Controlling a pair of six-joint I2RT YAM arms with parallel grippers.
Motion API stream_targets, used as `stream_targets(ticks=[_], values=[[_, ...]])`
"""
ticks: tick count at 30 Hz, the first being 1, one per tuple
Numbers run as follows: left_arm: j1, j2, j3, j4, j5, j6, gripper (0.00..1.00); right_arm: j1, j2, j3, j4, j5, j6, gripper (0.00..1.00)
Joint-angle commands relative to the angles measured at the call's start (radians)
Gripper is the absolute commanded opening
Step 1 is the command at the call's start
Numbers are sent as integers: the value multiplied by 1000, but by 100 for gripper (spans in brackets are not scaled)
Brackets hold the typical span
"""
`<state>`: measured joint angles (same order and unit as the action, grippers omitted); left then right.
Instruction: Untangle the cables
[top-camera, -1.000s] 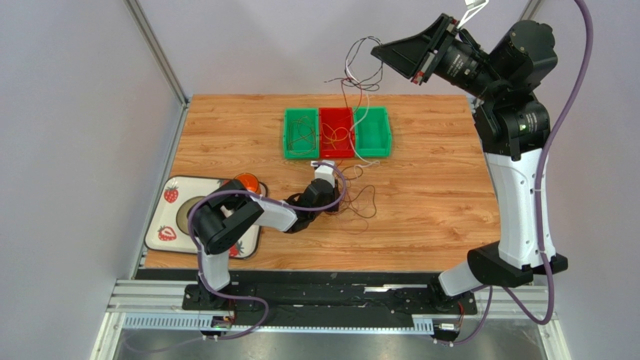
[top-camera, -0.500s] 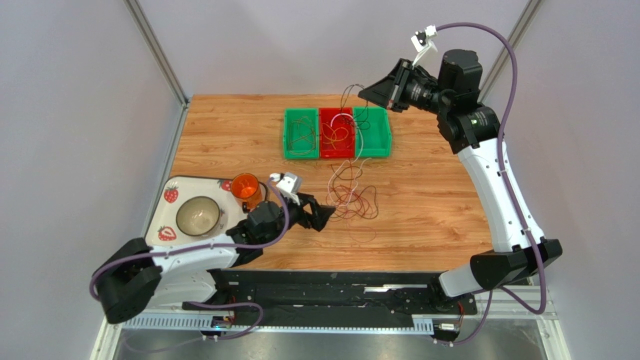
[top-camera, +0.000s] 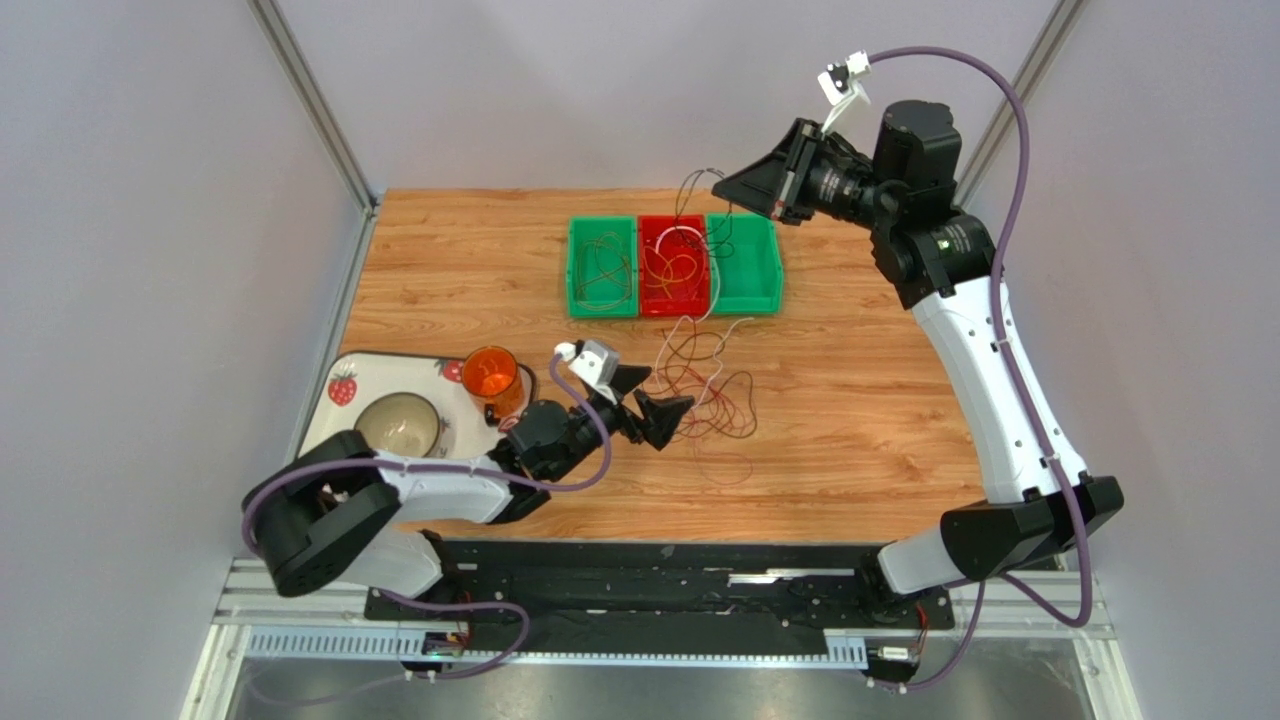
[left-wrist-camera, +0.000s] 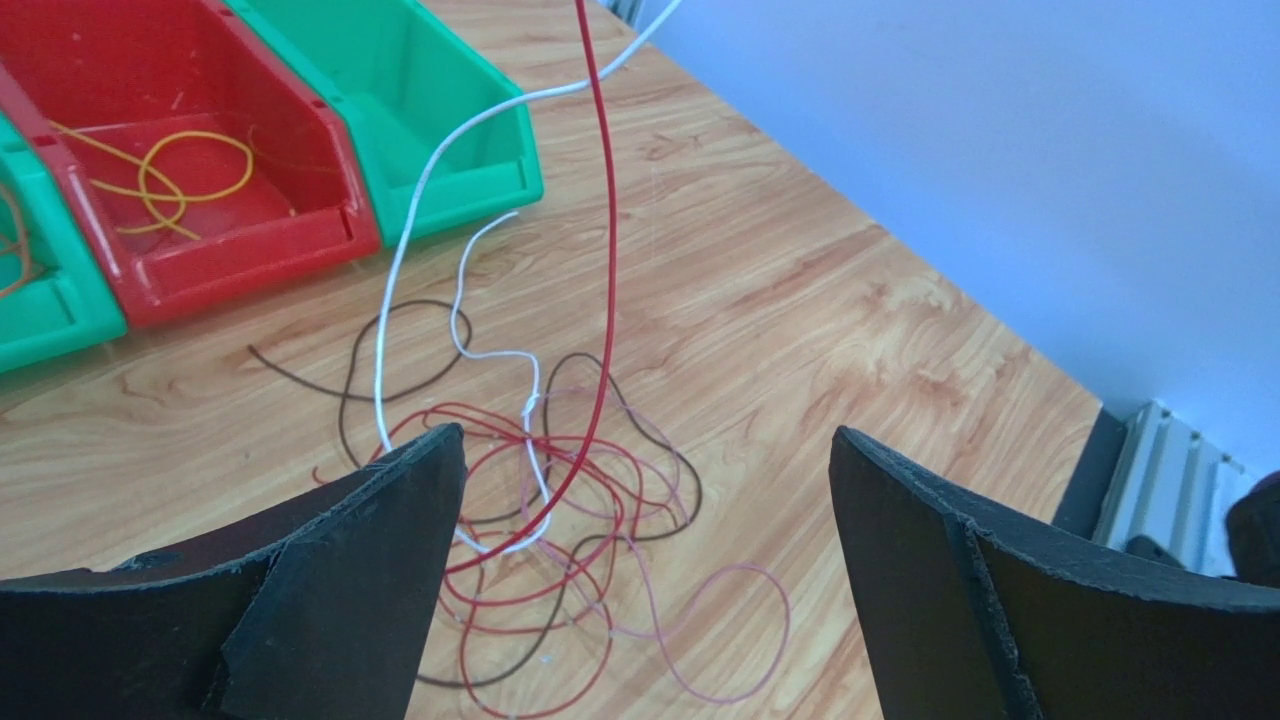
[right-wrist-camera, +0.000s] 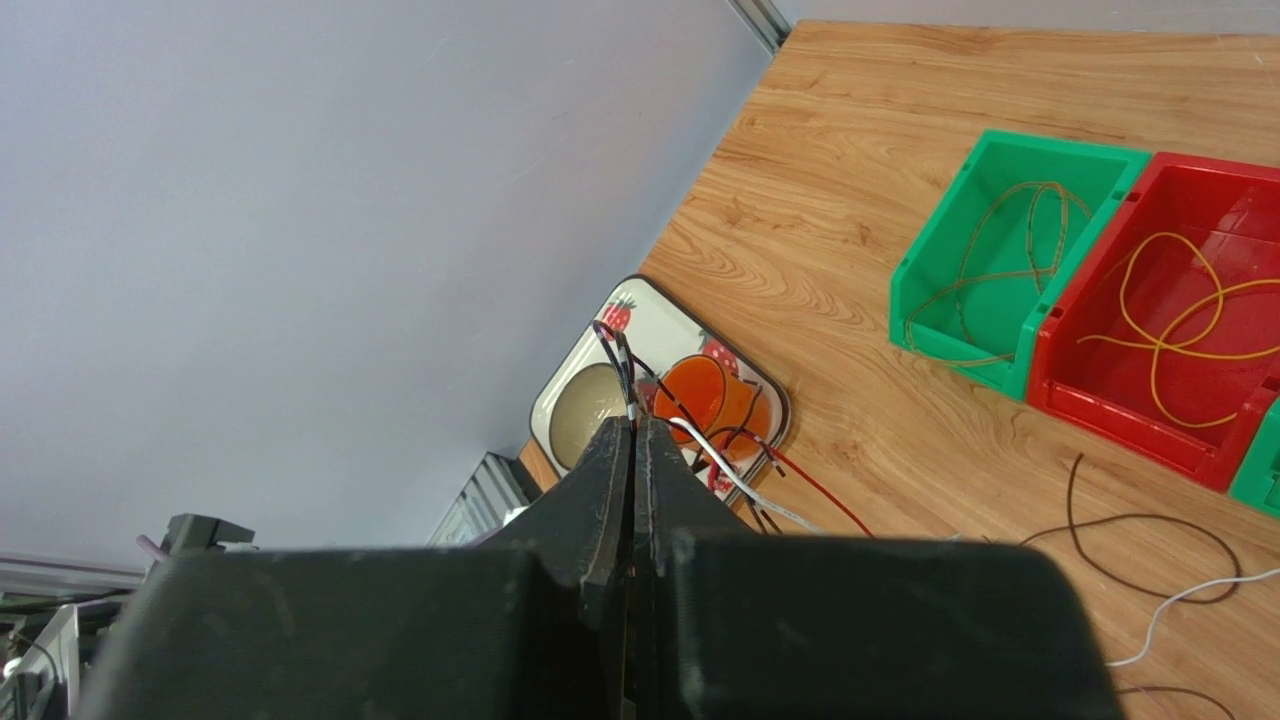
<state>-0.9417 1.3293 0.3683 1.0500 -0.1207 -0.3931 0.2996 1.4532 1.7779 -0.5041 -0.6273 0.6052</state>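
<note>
A tangle of thin red, brown, pink and white cables (top-camera: 706, 398) lies on the wooden table in front of the bins. Several strands rise from it to my right gripper (top-camera: 724, 186), which is held high above the bins and is shut on their ends (right-wrist-camera: 706, 450). My left gripper (top-camera: 657, 393) is open, well above the table at the tangle's left edge. In the left wrist view the tangle (left-wrist-camera: 556, 510) lies between its fingers (left-wrist-camera: 376, 570); a red cable (left-wrist-camera: 606, 270) and a white cable (left-wrist-camera: 406, 255) rise up out of view.
Three bins stand in a row at the back: a green one (top-camera: 579, 293) with brown cable, a red one (top-camera: 651, 300) with yellow cable, a green one (top-camera: 769, 285). A strawberry tray (top-camera: 343, 387) at the left holds a bowl (top-camera: 397, 426) and an orange cup (top-camera: 489, 372).
My right gripper has come down some way but is still high above the bins, holding the cable ends. My left arm has risen and its gripper has opened.
</note>
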Motion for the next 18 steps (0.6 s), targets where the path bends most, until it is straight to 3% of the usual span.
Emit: stream_targets(ticks=[1, 14, 18], values=[[0, 100, 109, 191, 49, 74, 99, 1, -19, 3, 44, -26, 11, 0], [-54, 177, 280, 82, -45, 361, 97, -1, -8, 11, 29, -41, 5, 0], [-63, 251, 342, 68, -131, 436, 96, 3, -16, 18, 29, -49, 8, 0]])
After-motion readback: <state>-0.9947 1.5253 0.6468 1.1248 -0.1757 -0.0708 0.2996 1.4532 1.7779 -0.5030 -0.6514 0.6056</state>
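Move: From my open left hand, the red strand hanging from my right fingers runs down about 9 cm ahead and 6 cm to the right, roughly at hand height. The cable pile it drops into lies about 6 cm ahead, 5 cm right and 17 cm below. The red bin is some 23 cm straight ahead, the right green bin about 11 cm right of it, both some 15 cm below the hand. From my right hand, that hanging stretch is about 23 cm below, 3 cm nearer my base, with no sideways offset. I bring my left hand, fingers still wide open, in towards the hanging red strand: first right and a little forward at the same height, then climbing about 6 cm as it drifts farther right and forward, its fingers tipping up nearly 20 degrees. My right hand stays put up high, still shut on the cable bundle. ##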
